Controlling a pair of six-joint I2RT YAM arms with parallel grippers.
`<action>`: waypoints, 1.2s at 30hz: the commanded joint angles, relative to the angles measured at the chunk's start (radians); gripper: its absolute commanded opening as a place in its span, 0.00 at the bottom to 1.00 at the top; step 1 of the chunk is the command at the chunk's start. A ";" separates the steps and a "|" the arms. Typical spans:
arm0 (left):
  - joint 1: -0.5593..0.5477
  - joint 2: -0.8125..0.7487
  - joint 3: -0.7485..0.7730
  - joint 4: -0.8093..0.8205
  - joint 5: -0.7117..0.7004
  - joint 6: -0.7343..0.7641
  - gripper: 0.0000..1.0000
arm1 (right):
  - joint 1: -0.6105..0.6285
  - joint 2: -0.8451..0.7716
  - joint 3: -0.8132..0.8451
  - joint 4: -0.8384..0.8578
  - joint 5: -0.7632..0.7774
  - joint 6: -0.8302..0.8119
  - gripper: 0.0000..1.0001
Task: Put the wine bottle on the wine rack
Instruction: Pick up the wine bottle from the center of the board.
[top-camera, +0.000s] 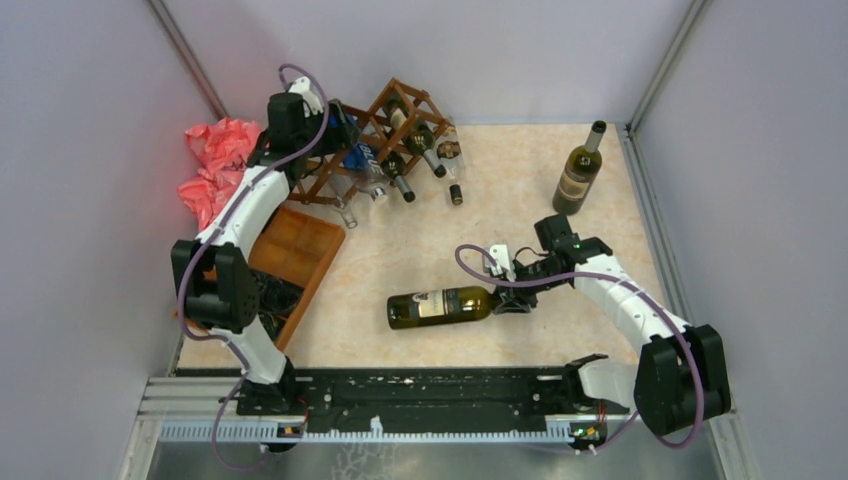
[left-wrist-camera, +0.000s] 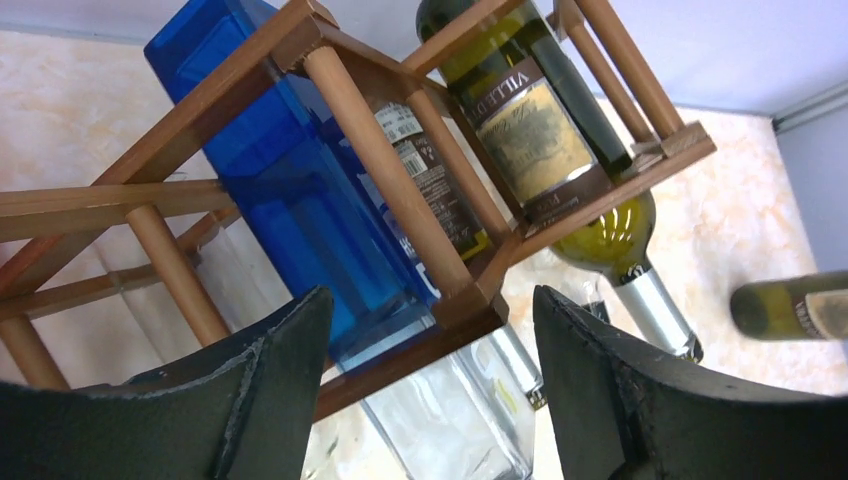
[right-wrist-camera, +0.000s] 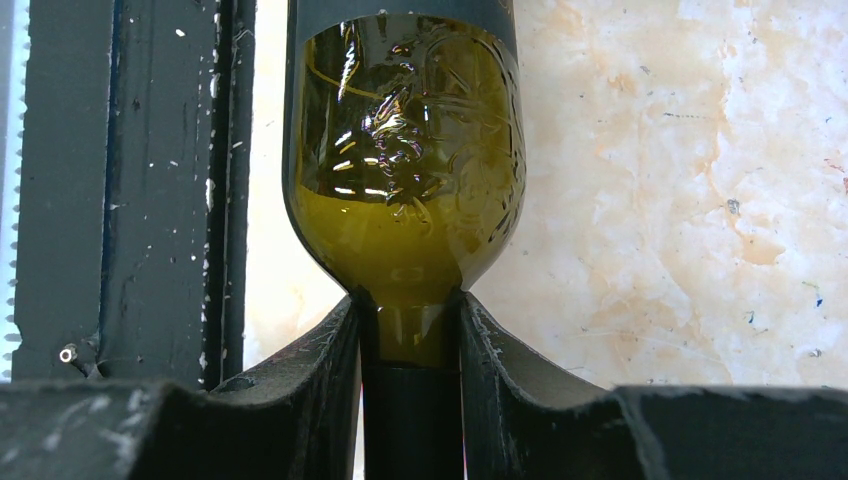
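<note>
The wine bottle is dark green with a pale label and lies on its side in the middle of the table, neck pointing right. My right gripper is shut on that neck, and in the right wrist view both fingers press the neck just below the shoulder. The dark brown wine rack stands at the back left with several bottles in its cells. My left gripper is at the rack's left end. Its jaws stand open on either side of a rack corner, with gaps on both sides.
The rack holds a blue bottle, a clear bottle and labelled green bottles. Another green bottle stands upright at the back right. A flat brown compartment tray and a red bag sit on the left. Grey walls enclose the table.
</note>
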 joint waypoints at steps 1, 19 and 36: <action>0.010 0.032 0.047 0.072 -0.024 -0.117 0.78 | -0.006 -0.038 0.065 0.032 -0.148 -0.015 0.00; 0.015 0.150 0.127 0.113 0.226 -0.270 0.28 | -0.007 -0.039 0.065 0.031 -0.148 -0.015 0.00; 0.000 0.056 -0.079 0.288 0.331 -0.467 0.26 | -0.006 -0.052 0.066 0.042 -0.142 -0.003 0.00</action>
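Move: The near end of the wine rack's middle top bar lies just beyond the open left fingers, about 4 cm ahead, 2 cm to the right and 1 cm lower. The blue bottle sits racked about 10 cm beneath the left hand and 1 cm farther out; the upper racked wine bottle is some 10 cm to its right, 2 cm ahead and 8 cm down. From the right hand, the bar end is roughly 33 cm ahead, 32 cm left and 15 cm up. The left fingers pinch the near end of the rack's middle top bar, after easing about 3 cm forward onto it, a little right and down, and closing to about half their earlier gap. Keeping that grip, the left hand hauls the bar right and back by roughly 2 cm while rolling some 25 degrees, its left side sinking. ##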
